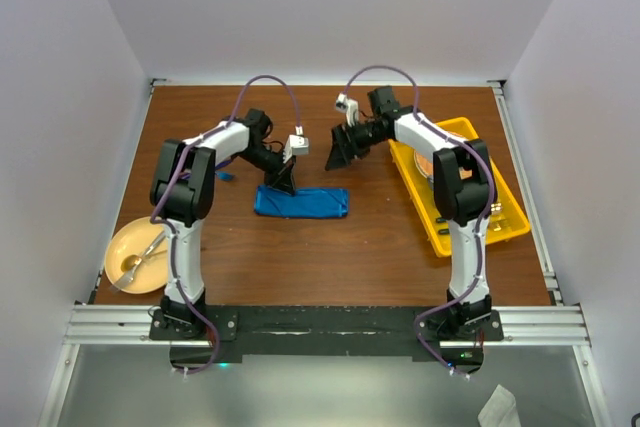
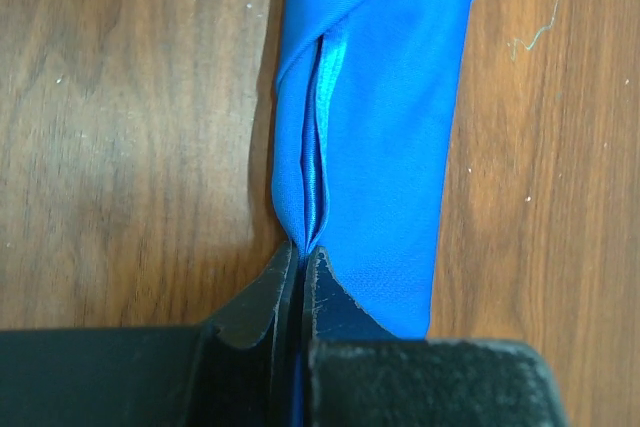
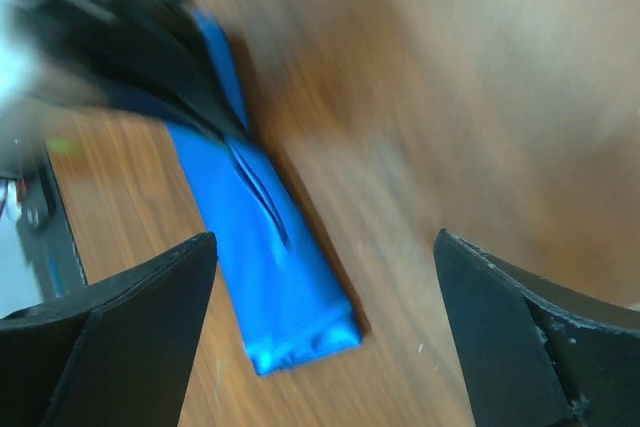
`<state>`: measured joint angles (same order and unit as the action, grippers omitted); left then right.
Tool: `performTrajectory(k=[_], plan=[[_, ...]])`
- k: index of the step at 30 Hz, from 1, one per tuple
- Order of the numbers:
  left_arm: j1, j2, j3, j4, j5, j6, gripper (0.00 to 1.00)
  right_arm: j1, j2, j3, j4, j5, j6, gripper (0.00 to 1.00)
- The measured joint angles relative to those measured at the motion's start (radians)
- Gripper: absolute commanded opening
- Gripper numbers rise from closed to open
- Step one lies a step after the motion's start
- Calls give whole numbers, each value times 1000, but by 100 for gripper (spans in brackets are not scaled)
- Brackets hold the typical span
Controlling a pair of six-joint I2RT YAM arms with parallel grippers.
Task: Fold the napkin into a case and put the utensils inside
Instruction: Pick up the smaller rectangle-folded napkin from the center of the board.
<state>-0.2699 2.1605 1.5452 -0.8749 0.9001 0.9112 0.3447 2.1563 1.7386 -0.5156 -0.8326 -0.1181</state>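
The napkin (image 1: 302,202) lies mid-table, folded into a narrow bright blue case (image 2: 385,147) with a slit running along its top. My left gripper (image 1: 283,185) stands at the case's back long edge, a little left of its middle, its jaws (image 2: 303,252) shut on a pinched fold of the cloth beside that slit. My right gripper (image 1: 338,155) hovers above and behind the case's right end, open wide, with nothing between its fingers (image 3: 322,247). The case (image 3: 270,267) shows blurred below it. A thin blue sliver (image 1: 228,176) lies by the left arm, too small to tell whether it is a utensil.
A yellow tray (image 1: 505,219) sits at the right under the right arm, with an orange dish (image 1: 424,163) in it. A pale yellow plate (image 1: 118,247) holding gold cutlery (image 1: 134,264) rests at the near left. White walls close in the table.
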Motion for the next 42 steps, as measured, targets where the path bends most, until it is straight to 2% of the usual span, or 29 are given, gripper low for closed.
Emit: performTrajectory(k=[6,14,23,27,30,31,33,34,37,38,39,42], plan=[[-3,-36,-28,15,0,64,0,12,31,-79,-71,-31,-49,81],[-15,-75,-73,34,0,129,0,85,32,-93,-25,-80,-72,77],[-34,-96,-79,44,-4,154,0,142,95,-92,11,-100,-74,61],[-34,-96,-79,44,-6,156,0,146,97,-100,18,-100,-74,47],[-34,-96,-79,44,-6,156,0,147,97,-103,22,-100,-75,32],[-34,-96,-79,44,-6,156,0,147,97,-103,23,-99,-76,24],[-34,-96,-79,45,-7,156,0,147,97,-103,25,-98,-76,15],[-34,-96,-79,45,-7,156,0,147,97,-103,25,-98,-76,2],[-34,-96,-79,50,-8,155,0,147,97,-101,21,-98,-77,0],[-34,-96,-79,51,-8,155,5,147,97,-99,18,-97,-76,0],[-34,-97,-80,53,-9,154,21,147,97,-97,15,-96,-76,0],[-32,-107,-93,74,-14,136,43,147,97,-90,10,-93,-77,0]])
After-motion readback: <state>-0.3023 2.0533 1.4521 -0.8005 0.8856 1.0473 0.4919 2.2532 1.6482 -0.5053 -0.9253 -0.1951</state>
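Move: The folded napkin, its far edge already pinched by the left fingers, has its middle about 11 cm back, 8 cm to the left and some 8 cm below the open right hand. From the left hand the napkin's middle is some 3 cm back, 3 cm to the right and 2 cm lower. A blue ribbon lies roughly 14 cm left and 3 cm ahead of the left hand; the yellow tray's middle is about 25 cm right and 7 cm back of the right hand. The napkin's far edge stays in the left fingers, which rise about 1.5 cm while tilting some 10 degrees, then just begin to loosen at the end. The right hand drops and draws back, sweeps left towards the edge close beside the left fingertips, sinks the last bit, about 11 cm in all, and shuts to pinch the edge from its right side. ##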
